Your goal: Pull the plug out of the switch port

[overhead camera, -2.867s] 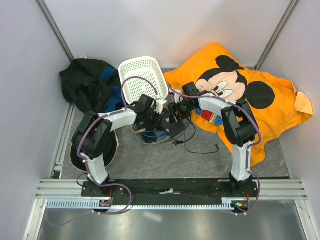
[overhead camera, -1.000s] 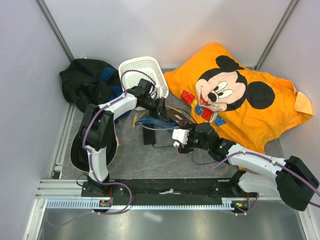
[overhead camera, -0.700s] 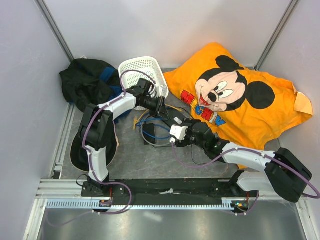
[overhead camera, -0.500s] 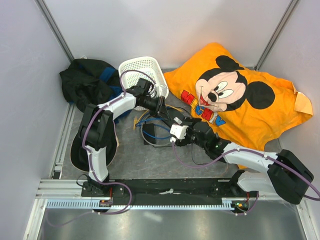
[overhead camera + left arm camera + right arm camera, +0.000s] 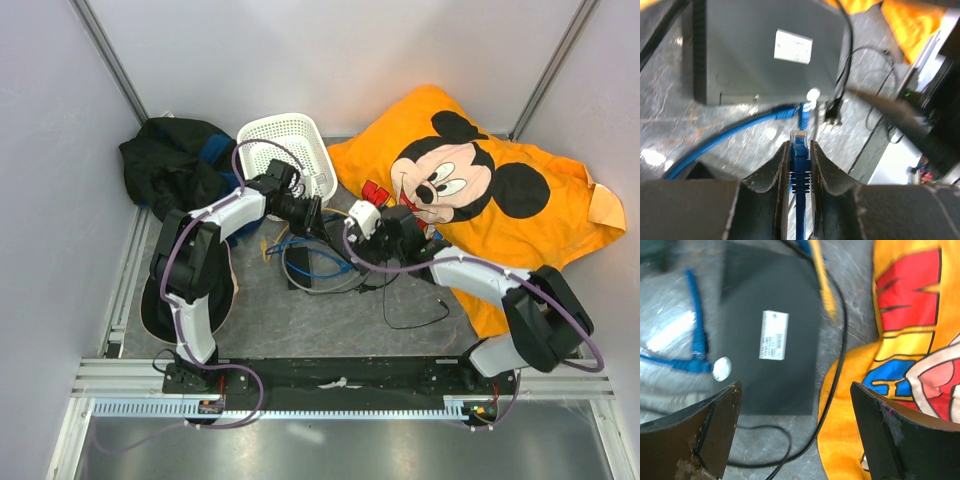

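My left gripper (image 5: 799, 146) is shut on the blue plug (image 5: 800, 136), whose clear tip sticks out past the fingertips, free in the air. A short gap ahead lies the flat black switch (image 5: 755, 55) with its white label (image 5: 793, 46); the ports in its near edge are too blurred to make out. A second blue cable (image 5: 740, 127) ends close to that edge. From above, the left gripper (image 5: 310, 215) sits left of the right gripper (image 5: 368, 240). The right gripper (image 5: 800, 435) hangs open over the switch (image 5: 770, 365) and holds nothing.
An orange Mickey shirt (image 5: 480, 200) covers the right side and touches the switch. A white basket (image 5: 288, 150) and dark clothes (image 5: 175, 170) lie at the back left. Coiled blue cable (image 5: 310, 262), a yellow cable (image 5: 822, 285) and a thin black cord (image 5: 410, 310) surround the switch.
The right arm has moved up, over the switch, staying open. The left gripper keeps the blue plug and has moved up.
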`<state>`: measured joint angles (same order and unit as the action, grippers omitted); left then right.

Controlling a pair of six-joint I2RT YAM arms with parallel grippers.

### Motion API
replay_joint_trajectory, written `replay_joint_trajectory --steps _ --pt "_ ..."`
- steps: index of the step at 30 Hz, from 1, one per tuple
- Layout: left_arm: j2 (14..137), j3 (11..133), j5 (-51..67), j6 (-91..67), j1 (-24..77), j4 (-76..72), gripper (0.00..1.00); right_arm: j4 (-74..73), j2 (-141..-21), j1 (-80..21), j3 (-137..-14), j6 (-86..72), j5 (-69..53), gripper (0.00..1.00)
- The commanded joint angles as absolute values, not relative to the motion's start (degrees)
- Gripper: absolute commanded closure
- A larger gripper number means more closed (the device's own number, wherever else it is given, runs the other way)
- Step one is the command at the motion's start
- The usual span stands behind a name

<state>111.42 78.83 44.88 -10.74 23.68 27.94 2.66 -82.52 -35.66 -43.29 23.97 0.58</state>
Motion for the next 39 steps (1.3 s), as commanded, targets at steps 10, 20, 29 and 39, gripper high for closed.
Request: replay_joint_trajectory --steps 10,20,29,39 --pt "94.2 68.8 32.9 10.7 22.1 33.7 0.98 -5.0 -95.6 -31.0 -55.7 8.6 -7.1 0.03" --pt "84.0 60.6 23.3 14.2 15.7 35.2 0.98 -7.9 -98.5 -29.5 -59.5 5.9 -6.5 0.03" --pt "79.4 83.7 30.0 17.2 14.9 38.1 0.98 -10.5 -92.5 -27.2 -65.1 9.4 -19.0 0.02" --pt "92.2 115.4 37.9 8.3 15.4 35.3 0.98 -5.4 -91.8 -27.3 -79.1 1.2 -39.3 0.02"
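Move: The left hand already pinches the blue plug, free of its port; the switch it leaves lies about 9 cm to its right, 2 cm farther out and 5 cm lower. The white basket is roughly 18 cm ahead and 9 cm left of that hand, and the black box some 6 cm left and 2 cm back. From the open right hand, the switch lies about 4 cm ahead, 4 cm left and 5 cm below. Left hand draws the still-pinched blue plug 13 cm left, then lifts 30; open right hand dips forward, rises left. ##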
